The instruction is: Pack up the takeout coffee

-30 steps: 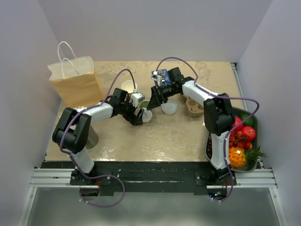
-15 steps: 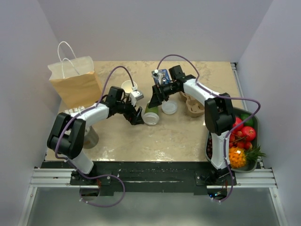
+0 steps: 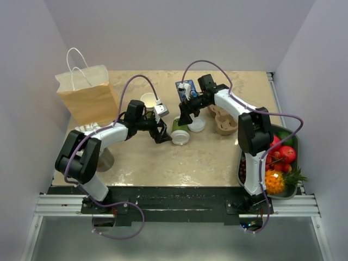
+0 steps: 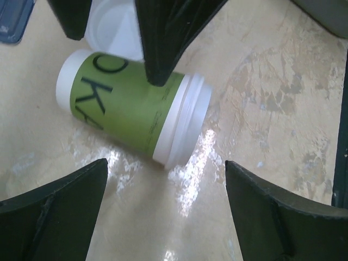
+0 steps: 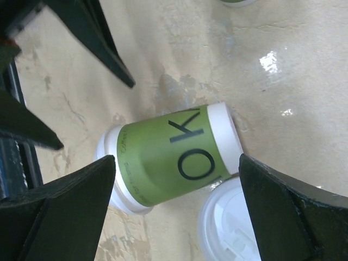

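The takeout coffee [image 3: 180, 134], an olive-green cup with a white lid, lies on its side on the table. In the left wrist view the coffee [image 4: 130, 109] points its lid to the lower right. My left gripper [image 3: 162, 131] is open just left of the cup, and its fingers [image 4: 60, 212] hold nothing. My right gripper [image 3: 186, 116] is open above the cup's far side. In the right wrist view its fingers [image 5: 293, 212] straddle the coffee [image 5: 168, 155] without touching it. A matching cup without a lid [image 3: 148, 100] stands upright behind my left gripper.
A loose white lid [image 3: 197, 124] lies right of the fallen cup. A brown paper bag [image 3: 89, 98] stands at the far left. A cardboard cup carrier [image 3: 224, 123] and a blue packet [image 3: 185, 87] are behind, and a fruit tray [image 3: 243, 173] at the right edge.
The lidded cup still lies on its side, slightly further right. My left gripper has risen and shifted slightly right. My right gripper shifted slightly right.
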Robot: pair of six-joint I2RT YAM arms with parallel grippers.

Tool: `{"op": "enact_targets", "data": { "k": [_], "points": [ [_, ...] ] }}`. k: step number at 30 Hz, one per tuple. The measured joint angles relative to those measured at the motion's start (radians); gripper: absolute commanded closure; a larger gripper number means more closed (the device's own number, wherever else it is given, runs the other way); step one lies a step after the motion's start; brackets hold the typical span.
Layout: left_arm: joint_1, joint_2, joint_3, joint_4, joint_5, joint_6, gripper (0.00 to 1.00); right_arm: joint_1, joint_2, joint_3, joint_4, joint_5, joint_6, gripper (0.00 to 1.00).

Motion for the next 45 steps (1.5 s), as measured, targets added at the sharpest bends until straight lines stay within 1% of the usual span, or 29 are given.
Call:
{"op": "enact_targets", "data": {
  "k": [5,8,11,12,14,19,20,21,23,24,27,33,38,41,45],
  "points": [
    [-0.064,0.034,0.0,0.091,-0.02,-0.007,0.12,-0.053,-0.002,-0.016,0.053,-0.006,0.088,0.01],
    [-0.098,0.046,0.0,0.121,-0.054,-0.008,0.16,-0.088,-0.006,-0.029,0.06,-0.006,0.093,0.01],
    [-0.124,0.05,0.0,0.146,-0.11,-0.021,0.24,-0.103,-0.01,-0.032,0.039,-0.006,0.058,0.01],
    [-0.128,0.05,0.0,0.149,-0.131,-0.023,0.29,-0.103,-0.011,-0.032,0.031,-0.006,0.042,0.01],
    [-0.13,0.051,0.001,0.149,-0.171,-0.023,0.32,-0.097,-0.013,-0.032,0.021,-0.007,0.017,0.01],
    [-0.129,0.057,0.008,0.14,-0.239,-0.021,0.46,-0.087,-0.013,-0.032,0.004,-0.01,-0.014,0.02],
    [-0.129,0.057,0.009,0.14,-0.246,-0.02,0.49,-0.086,-0.013,-0.032,0.004,-0.013,-0.015,0.02],
    [-0.129,0.058,0.01,0.139,-0.251,-0.02,0.55,-0.087,-0.013,-0.032,0.004,-0.014,-0.015,0.02],
    [-0.13,0.06,0.014,0.137,-0.258,-0.021,0.61,-0.087,-0.013,-0.032,0.005,-0.017,-0.015,0.02],
    [-0.13,0.062,0.016,0.136,-0.259,-0.021,0.68,-0.087,-0.013,-0.032,0.004,-0.021,-0.015,0.03],
    [-0.13,0.069,0.029,0.122,-0.258,-0.021,0.74,-0.087,-0.013,-0.032,0.004,-0.024,-0.015,0.03],
    [-0.126,0.069,0.076,0.047,-0.227,-0.025,0.77,-0.087,-0.013,-0.032,-0.004,-0.028,-0.016,0.03],
    [-0.078,0.059,0.083,-0.022,-0.114,-0.071,0.78,-0.087,-0.013,-0.032,-0.023,-0.03,-0.018,0.03],
    [-0.013,0.064,0.138,-0.13,-0.026,-0.121,0.78,-0.087,-0.013,-0.029,-0.032,-0.048,-0.007,0.03],
    [0.061,0.094,0.28,-0.316,0.066,-0.157,0.78,-0.087,-0.013,-0.004,-0.039,-0.089,0.044,0.03]
  ]
}}
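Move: The lidded cup lies on its side, lid end towards the robot, its middle about 6 cm right of the left hand, 3 cm farther out and 5 cm lower. The loose lid lies roughly 13 cm to this hand's right, 6 cm out and 8 cm down; the second cup stands some 15 cm ahead and 6 cm left, 4 cm lower. From the right hand, the lying cup is about 3 cm left, 4 cm back and 6 cm below. Rightward about 4 cm, then slightly forward and down, the left hand reaches the lying cup's lid end and closes on the near-left part of the lid's rim. Pinching it, the hand rises about 4 cm while drawing left some 3 cm and rolling over 20 degrees, lid end upward. The right hand, staying open, backs off about 4 cm right and then mostly waits beside the cup. ##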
